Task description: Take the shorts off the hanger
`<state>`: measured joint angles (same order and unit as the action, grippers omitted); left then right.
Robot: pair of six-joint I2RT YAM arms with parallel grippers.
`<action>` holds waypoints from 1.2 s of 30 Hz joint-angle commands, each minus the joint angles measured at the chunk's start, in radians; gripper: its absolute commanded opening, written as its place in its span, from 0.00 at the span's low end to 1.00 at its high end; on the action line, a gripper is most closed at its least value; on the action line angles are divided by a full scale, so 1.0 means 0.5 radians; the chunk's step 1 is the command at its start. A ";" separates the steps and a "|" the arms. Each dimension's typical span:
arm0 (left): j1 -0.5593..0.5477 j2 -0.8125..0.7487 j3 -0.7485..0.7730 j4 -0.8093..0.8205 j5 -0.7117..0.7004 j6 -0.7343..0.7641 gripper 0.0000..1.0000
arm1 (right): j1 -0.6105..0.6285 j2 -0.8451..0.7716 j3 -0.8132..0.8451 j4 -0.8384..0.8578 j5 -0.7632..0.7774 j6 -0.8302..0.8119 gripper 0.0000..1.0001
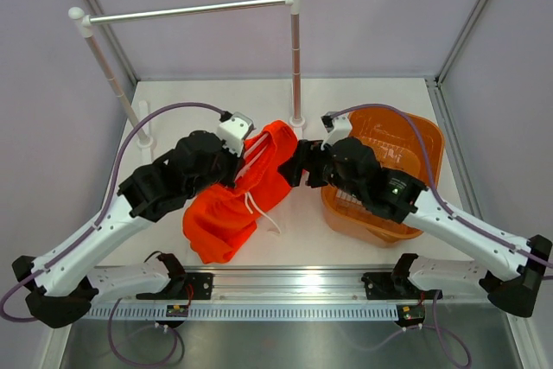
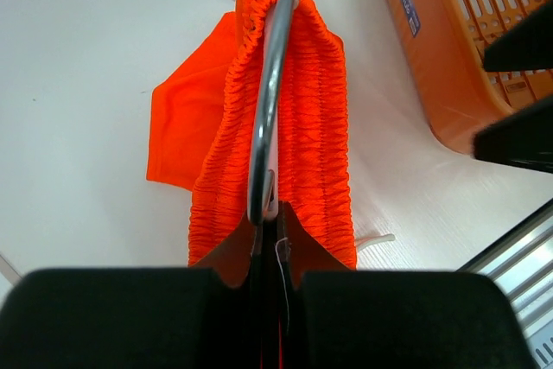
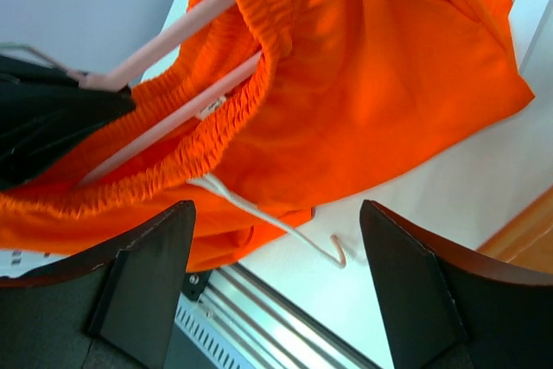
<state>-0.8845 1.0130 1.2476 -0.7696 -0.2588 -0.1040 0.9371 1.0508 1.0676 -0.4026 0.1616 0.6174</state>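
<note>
The orange-red shorts (image 1: pixel 233 205) hang from the pale-pink hanger (image 3: pixel 169 38) and trail down onto the table. My left gripper (image 1: pixel 244 151) is shut on the hanger's base, where the silver hook (image 2: pixel 266 92) begins, and holds it up; the gathered waistband (image 2: pixel 315 127) lies on both sides of the hook. My right gripper (image 1: pixel 291 164) is open and empty, right beside the shorts' waistband on their right. In the right wrist view the fingers (image 3: pixel 147 274) stand wide apart in front of the fabric (image 3: pixel 380 84), with a white drawstring (image 3: pixel 259 213) hanging between them.
An orange plastic basket (image 1: pixel 429 146) stands on the right under the right arm and shows in the left wrist view (image 2: pixel 432 84). A silver-and-white clothes rail (image 1: pixel 190 10) stands at the back, one post (image 1: pixel 296 66) just behind the shorts. A metal track (image 1: pixel 294 287) runs along the near edge.
</note>
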 commanded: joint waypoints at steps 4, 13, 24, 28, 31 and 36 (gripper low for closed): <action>-0.004 -0.084 0.017 0.058 0.085 -0.001 0.00 | 0.080 0.257 0.209 0.247 0.306 -0.029 0.84; -0.007 -0.179 -0.013 -0.013 0.134 -0.025 0.00 | 0.077 0.466 0.325 0.327 0.385 -0.044 0.82; -0.007 -0.332 -0.035 -0.077 0.168 -0.031 0.00 | 0.077 0.755 0.543 0.308 0.398 -0.063 0.67; -0.007 -0.363 -0.022 -0.099 0.189 -0.031 0.00 | 0.077 0.788 0.623 0.241 0.431 -0.084 0.45; -0.007 -0.400 -0.035 -0.099 0.223 -0.034 0.00 | 0.077 0.798 0.715 0.115 0.542 -0.148 0.14; -0.004 -0.486 -0.093 -0.081 0.254 -0.044 0.00 | -0.003 0.822 0.905 -0.173 0.711 -0.195 0.00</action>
<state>-0.8837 0.8154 1.2057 -0.8661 -0.1783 -0.1150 0.9668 1.4593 1.4399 -0.4088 0.3977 0.5522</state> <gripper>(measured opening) 0.043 0.026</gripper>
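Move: The right hand, open, has the far end of the shorts' waistband about 9 cm ahead and 4 cm to its left, roughly at its own height. The left gripper, already holding the hanger, is 14 cm to its left and about level. The basket sits some 19 cm right, 7 ahead and 20 lower. From the left hand that waistband end lies about 10 cm ahead and 10 right. The right hand reaches 10 cm forward-left and pinches the waistband's far end while the left draws the hanger back-left. ##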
